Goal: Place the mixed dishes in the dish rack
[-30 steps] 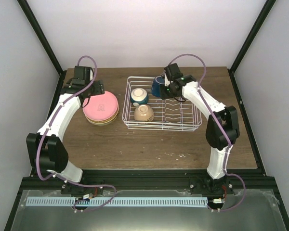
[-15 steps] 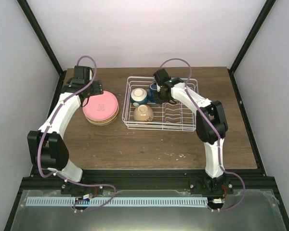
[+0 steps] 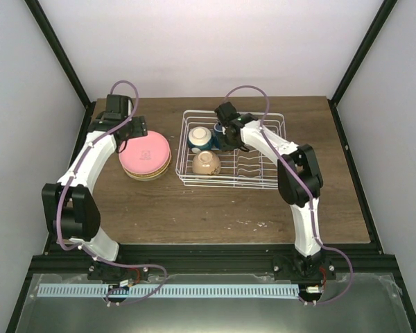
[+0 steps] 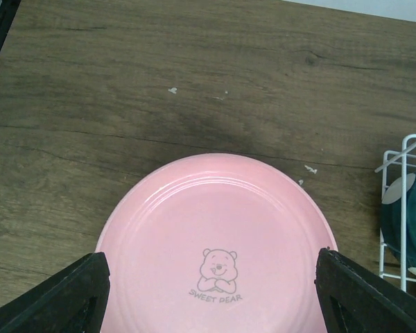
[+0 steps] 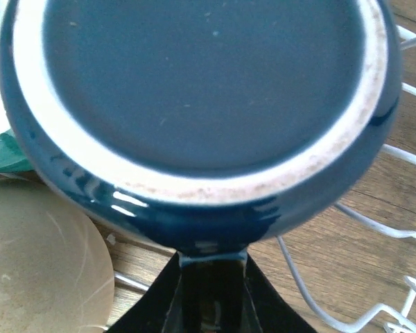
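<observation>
A pink plate (image 3: 145, 154) with a bear print lies on a tan-yellow plate (image 3: 148, 174) left of the white wire dish rack (image 3: 236, 184). My left gripper (image 3: 130, 132) hovers open over the pink plate's (image 4: 215, 236) far side, and its fingers (image 4: 83, 291) stand much less wide apart than the plate. Inside the rack sit a white-and-blue bowl (image 3: 200, 139) and a cream bowl (image 3: 206, 163). My right gripper (image 3: 229, 133) is shut on the handle of the dark blue mug (image 5: 201, 90), held bottom toward the camera, low in the rack beside the bowls.
Rack wires (image 5: 319, 305) pass under and to the right of the mug, with the cream bowl (image 5: 41, 263) close on its left. The rack's corner (image 4: 402, 149) with the white-and-blue bowl (image 4: 402, 222) stands right of the pink plate. Upright prongs fill the rack's right half.
My right arm has carried the mug leftward and down inside the rack, toward the white-and-blue bowl. My left gripper has stayed over the pink plate.
</observation>
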You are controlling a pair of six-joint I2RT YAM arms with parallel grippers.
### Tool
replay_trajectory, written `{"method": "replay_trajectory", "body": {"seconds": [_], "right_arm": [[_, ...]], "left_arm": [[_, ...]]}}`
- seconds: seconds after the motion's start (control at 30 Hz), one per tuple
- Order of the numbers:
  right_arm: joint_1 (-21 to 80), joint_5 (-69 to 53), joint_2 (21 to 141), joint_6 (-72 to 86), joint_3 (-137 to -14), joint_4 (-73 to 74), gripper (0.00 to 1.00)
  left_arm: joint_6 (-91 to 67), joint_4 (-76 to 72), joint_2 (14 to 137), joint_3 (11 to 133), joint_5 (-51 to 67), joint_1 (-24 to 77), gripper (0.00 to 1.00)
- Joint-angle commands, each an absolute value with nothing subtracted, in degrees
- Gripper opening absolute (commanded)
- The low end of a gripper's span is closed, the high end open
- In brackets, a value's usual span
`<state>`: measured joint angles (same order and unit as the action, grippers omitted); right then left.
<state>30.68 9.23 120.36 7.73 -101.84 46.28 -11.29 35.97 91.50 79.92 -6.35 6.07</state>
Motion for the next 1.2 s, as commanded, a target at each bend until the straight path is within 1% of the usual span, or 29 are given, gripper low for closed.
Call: {"method": "replay_trajectory", "body": {"seconds": [0.0, 0.33, 0.43, 0.47, 0.57, 0.67, 0.87, 1.07, 1.17], "right_arm": [[33.3, 8.03, 120.99, 7.28, -104.18, 45.28, 0.17], [34.18, 6.68, 118.53, 9.13, -100.21, 48.45, 0.48], [34.27, 6.85, 117.54, 9.16, -100.35, 49.93, 0.61], [34.28, 7.01, 116.98, 9.16, -100.43, 50.49, 0.67], [34.28, 7.03, 115.19, 9.02, -100.88, 52.39, 0.74], [34.27, 7.1, 113.39, 8.89, -102.46, 55.34, 0.77], [34.3, 8.38, 110.1, 7.86, -105.75, 59.37, 0.78], [34.28, 9.27, 110.05, 6.45, -110.19, 59.16, 0.77], [34.28, 8.78, 111.02, 6.46, -111.62, 58.86, 0.74]], "left_arm": [[-10.59, 36.87, 92.41, 81.91, -6.51, 5.43, 0.83], [-10.66, 37.02, 93.46, 82.09, -5.87, 4.97, 0.83], [-10.64, 37.25, 93.75, 82.02, -5.82, 4.9, 0.83], [-10.62, 37.31, 93.88, 81.85, -5.92, 4.84, 0.83], [-10.91, 38.1, 94.72, 81.42, -5.99, 4.55, 0.83], [-11.13, 39.35, 95.96, 81.17, -6.26, 4.35, 0.83], [-11.56, 42.15, 98.17, 80.45, -8.32, 4.34, 0.82], [-13.59, 44.2, 99.47, 78.99, -11.62, 3.3, 0.82], [-15.06, 43.57, 99.11, 77.88, -9.57, 0.44, 0.82]]}}
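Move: Just ahead of the right hand, which holds its handle, the upturned blue mug has its middle about 5 cm farther out and 2 cm to the left, at hand height. The green-white bowl is some 4 cm ahead and 11 cm left, the beige bowl about 4 cm back and 8 cm left. From the left hand, the pink plate lies about 3 cm ahead and 17 cm below; the dish rack's middle is roughly 34 cm to its right, 5 cm ahead. Opening wide, the right fingers let go of the mug's handle while the hand draws back about 5 cm, edging left towards the beige bowl at first and dipping slightly; it then climbs some 10 cm clear of the rack. The left hand, still open, sinks about 7 cm towards the pink plate, drifting a little left and tipping some 15 degrees further down. ##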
